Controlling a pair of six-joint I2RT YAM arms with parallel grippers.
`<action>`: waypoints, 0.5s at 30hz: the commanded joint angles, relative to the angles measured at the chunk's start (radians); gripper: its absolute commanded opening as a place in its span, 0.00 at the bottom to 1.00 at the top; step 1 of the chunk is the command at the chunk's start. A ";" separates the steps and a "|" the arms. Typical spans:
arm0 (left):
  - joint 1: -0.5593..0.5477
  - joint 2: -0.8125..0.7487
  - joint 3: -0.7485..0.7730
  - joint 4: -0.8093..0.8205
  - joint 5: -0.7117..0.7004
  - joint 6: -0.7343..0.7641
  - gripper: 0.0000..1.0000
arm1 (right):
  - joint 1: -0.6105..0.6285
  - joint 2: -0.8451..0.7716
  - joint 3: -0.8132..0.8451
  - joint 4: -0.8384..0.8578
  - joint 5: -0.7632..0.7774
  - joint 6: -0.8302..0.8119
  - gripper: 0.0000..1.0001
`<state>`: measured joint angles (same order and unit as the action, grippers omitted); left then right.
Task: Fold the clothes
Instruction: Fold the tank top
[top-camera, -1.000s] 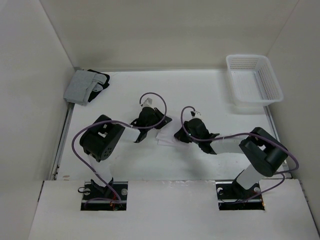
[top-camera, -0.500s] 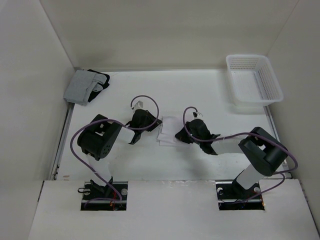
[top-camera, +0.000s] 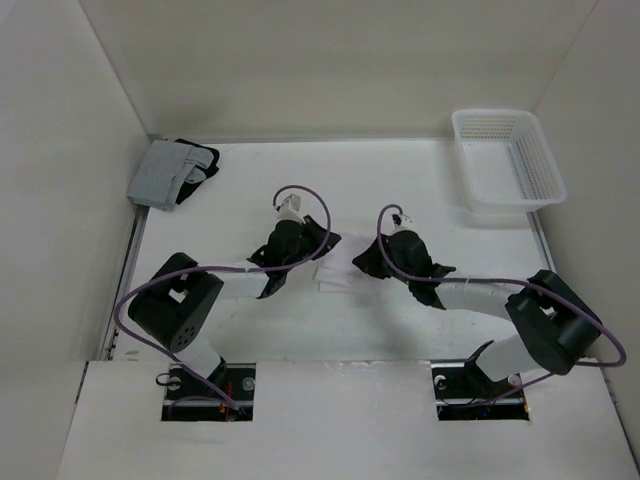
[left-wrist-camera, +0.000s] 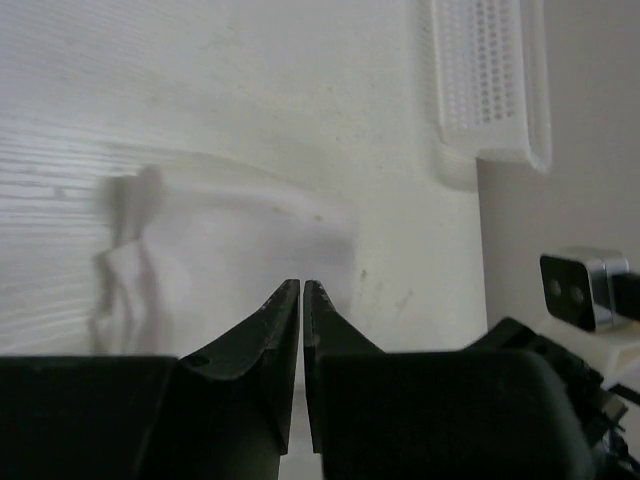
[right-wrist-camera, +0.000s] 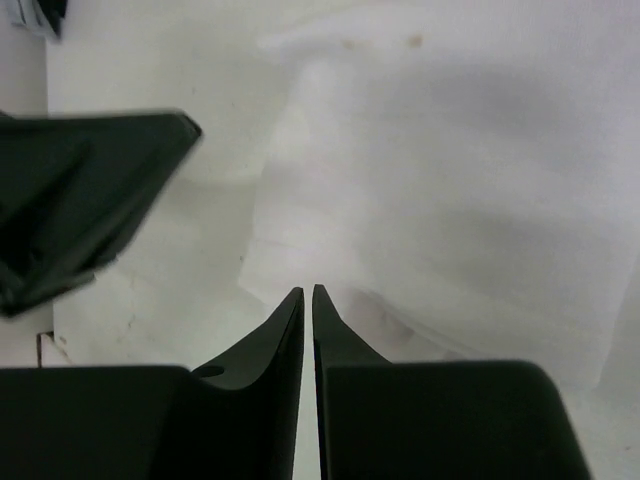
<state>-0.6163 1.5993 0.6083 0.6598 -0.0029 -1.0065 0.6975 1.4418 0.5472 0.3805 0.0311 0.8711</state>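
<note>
The clothes (top-camera: 338, 277) are a thin white garment lying in a flat, folded patch on the white table between my two grippers. My left gripper (top-camera: 324, 243) hovers at its upper left edge. In the left wrist view the jaws (left-wrist-camera: 302, 284) are pressed nearly together with nothing between them, just above the clothes (left-wrist-camera: 230, 250). My right gripper (top-camera: 361, 263) sits at the garment's right edge. Its jaws (right-wrist-camera: 308, 290) stand a thin crack apart, empty, over the near edge of the clothes (right-wrist-camera: 450, 180).
A white mesh basket (top-camera: 505, 113) stands at the back right, also seen in the left wrist view (left-wrist-camera: 490, 80). A grey-and-black garment bundle (top-camera: 165, 172) lies in the back left corner. White walls close in the table on three sides.
The white garment shows as about the same patch as half a second ago. Both arms have shifted, the left elbow swinging down toward the near edge. Both jaws have stayed as they were.
</note>
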 joint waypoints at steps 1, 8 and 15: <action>-0.055 0.033 0.079 0.003 -0.009 0.022 0.06 | -0.065 -0.008 0.066 0.006 -0.020 -0.050 0.10; -0.073 0.189 0.200 0.020 -0.049 0.034 0.06 | -0.184 0.144 0.197 0.006 -0.088 -0.073 0.09; 0.010 0.315 0.249 0.057 -0.100 0.048 0.06 | -0.249 0.256 0.235 0.037 -0.114 -0.049 0.09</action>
<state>-0.6418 1.9041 0.8280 0.6571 -0.0563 -0.9764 0.4736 1.6718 0.7387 0.3744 -0.0570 0.8265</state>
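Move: The folded tank top lies under both hands. Its middle is about 3 cm back and 4 cm to the right of the left hand, 8 cm below, and its far edge is some 4 cm ahead of that hand. From the right hand the middle is about 2 cm ahead and 6 cm down, with the far edge some 9 cm ahead. The white basket stands roughly 25 cm ahead and 36 cm to the right of the right hand. Forward over the tank top towards its far edge go both hands, fingers kept shut. The right reaches about 8.5 cm out and 4 cm to its right, rising slightly before sinking towards the far right corner. The left first slides nearly 5 cm right, then swings forward and down by about 5 cm each to just behind the far edge. Whether either touches the cloth can't be seen. ##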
